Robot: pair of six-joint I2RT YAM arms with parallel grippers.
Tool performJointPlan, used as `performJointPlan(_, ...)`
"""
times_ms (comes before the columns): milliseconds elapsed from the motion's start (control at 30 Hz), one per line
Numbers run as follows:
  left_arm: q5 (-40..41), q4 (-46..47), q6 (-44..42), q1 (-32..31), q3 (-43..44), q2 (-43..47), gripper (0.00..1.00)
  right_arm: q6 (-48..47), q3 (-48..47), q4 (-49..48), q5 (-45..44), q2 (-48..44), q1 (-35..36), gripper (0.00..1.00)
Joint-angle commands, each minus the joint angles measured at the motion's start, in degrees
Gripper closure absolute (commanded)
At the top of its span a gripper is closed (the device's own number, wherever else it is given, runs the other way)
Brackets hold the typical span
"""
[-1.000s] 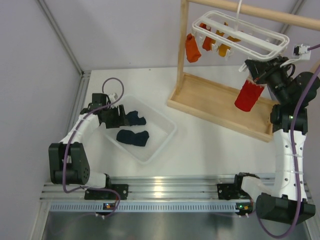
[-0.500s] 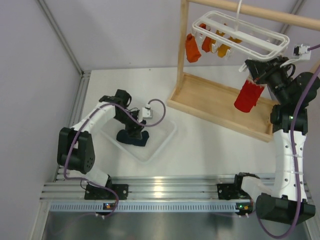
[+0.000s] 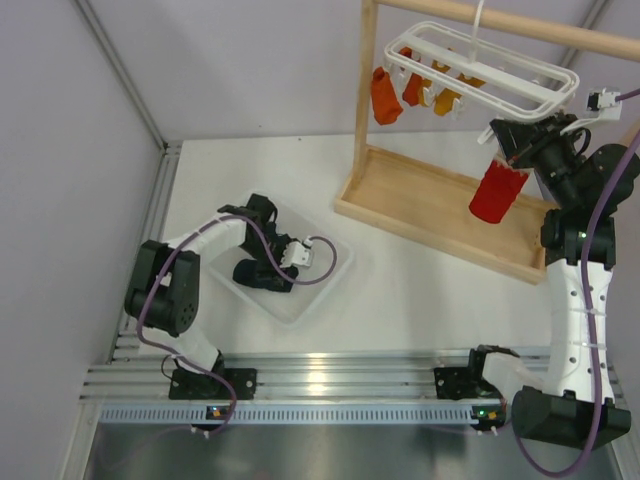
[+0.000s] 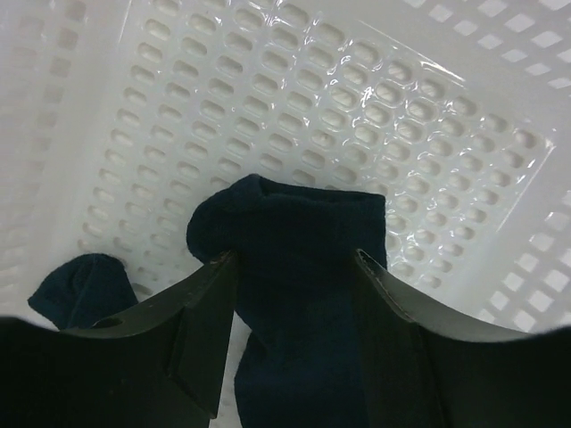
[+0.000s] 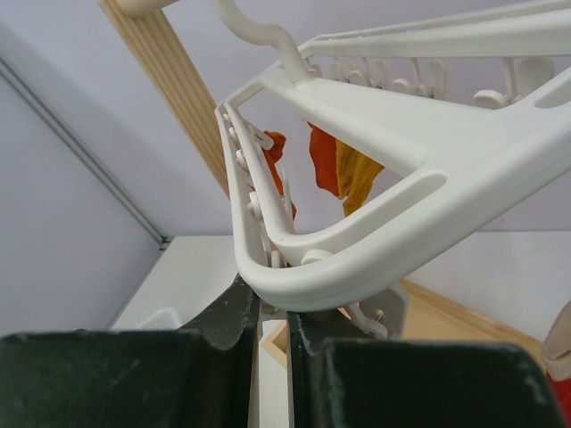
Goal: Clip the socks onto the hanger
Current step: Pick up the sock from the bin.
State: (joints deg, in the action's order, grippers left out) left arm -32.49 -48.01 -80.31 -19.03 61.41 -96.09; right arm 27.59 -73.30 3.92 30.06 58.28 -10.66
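A navy sock (image 4: 303, 232) lies flat on the floor of the white perforated basket (image 3: 325, 285). My left gripper (image 4: 294, 259) stands open astride it, one finger at each side of the fabric. A second navy sock (image 4: 78, 283) lies bunched to the left. In the top view the left gripper (image 3: 272, 268) sits low inside the basket. The white hanger (image 3: 480, 65) hangs from the wooden rail. My right gripper (image 5: 272, 308) is shut on a small white clip just under the hanger's frame (image 5: 357, 259). The red sock (image 3: 497, 192) dangles below that gripper (image 3: 512, 140).
Orange and yellow socks (image 3: 385, 95) hang from clips at the hanger's far left. The light wooden rack (image 3: 430, 215), with its upright post and tray base, stands between the two arms. Grey walls close in the left side and the back.
The left arm has swung from the basket's left rim across and down into the basket, over the navy sock. The right arm, the hanger and the red sock have stayed put.
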Motion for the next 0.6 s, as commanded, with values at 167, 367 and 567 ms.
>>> performJointPlan(167, 1.20, 5.73, -5.20, -2.42, -3.13, -3.13, 0.57, -0.52, -1.94, 4.60, 0.79, 0.34, 0.55, 1.00)
performJointPlan(367, -0.81, 2.93, -2.40, -2.86, 0.37, -2.44, 0.86, -0.70, -1.85, 4.78, 0.35, -0.10, 0.55, 1.00)
performJointPlan(567, -3.98, -3.40, 5.06, -2.86, 7.23, 3.71, 1.00, -0.79, -1.67, 4.08, 0.26, -0.27, 0.55, 1.00)
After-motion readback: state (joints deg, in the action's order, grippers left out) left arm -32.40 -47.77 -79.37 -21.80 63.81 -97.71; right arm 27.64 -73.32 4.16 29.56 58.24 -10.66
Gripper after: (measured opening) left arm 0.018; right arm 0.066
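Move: The dark sock on the near side of the bin lies under the left hand, its middle roughly 4 cm to the left, level fore and aft and about 3 cm below; its right end is between the open fingers. The other dark sock is about 8 cm ahead and 3 cm left, equally low. The bin's right corner stands some 13 cm right and 2 cm ahead, about 3 cm higher. From the right hand, the near sock is about 42 cm left, 7 cm back and 45 cm down. Down about 2 cm goes the left hand, easing a little to the right, fingers slanting down and rightward, until its open tips straddle the near sock's right end. Staying low, it closes the fingers almost fully and pinches the end between the tips, then rises about 2 cm again, with hardly any turn of the wrist. ##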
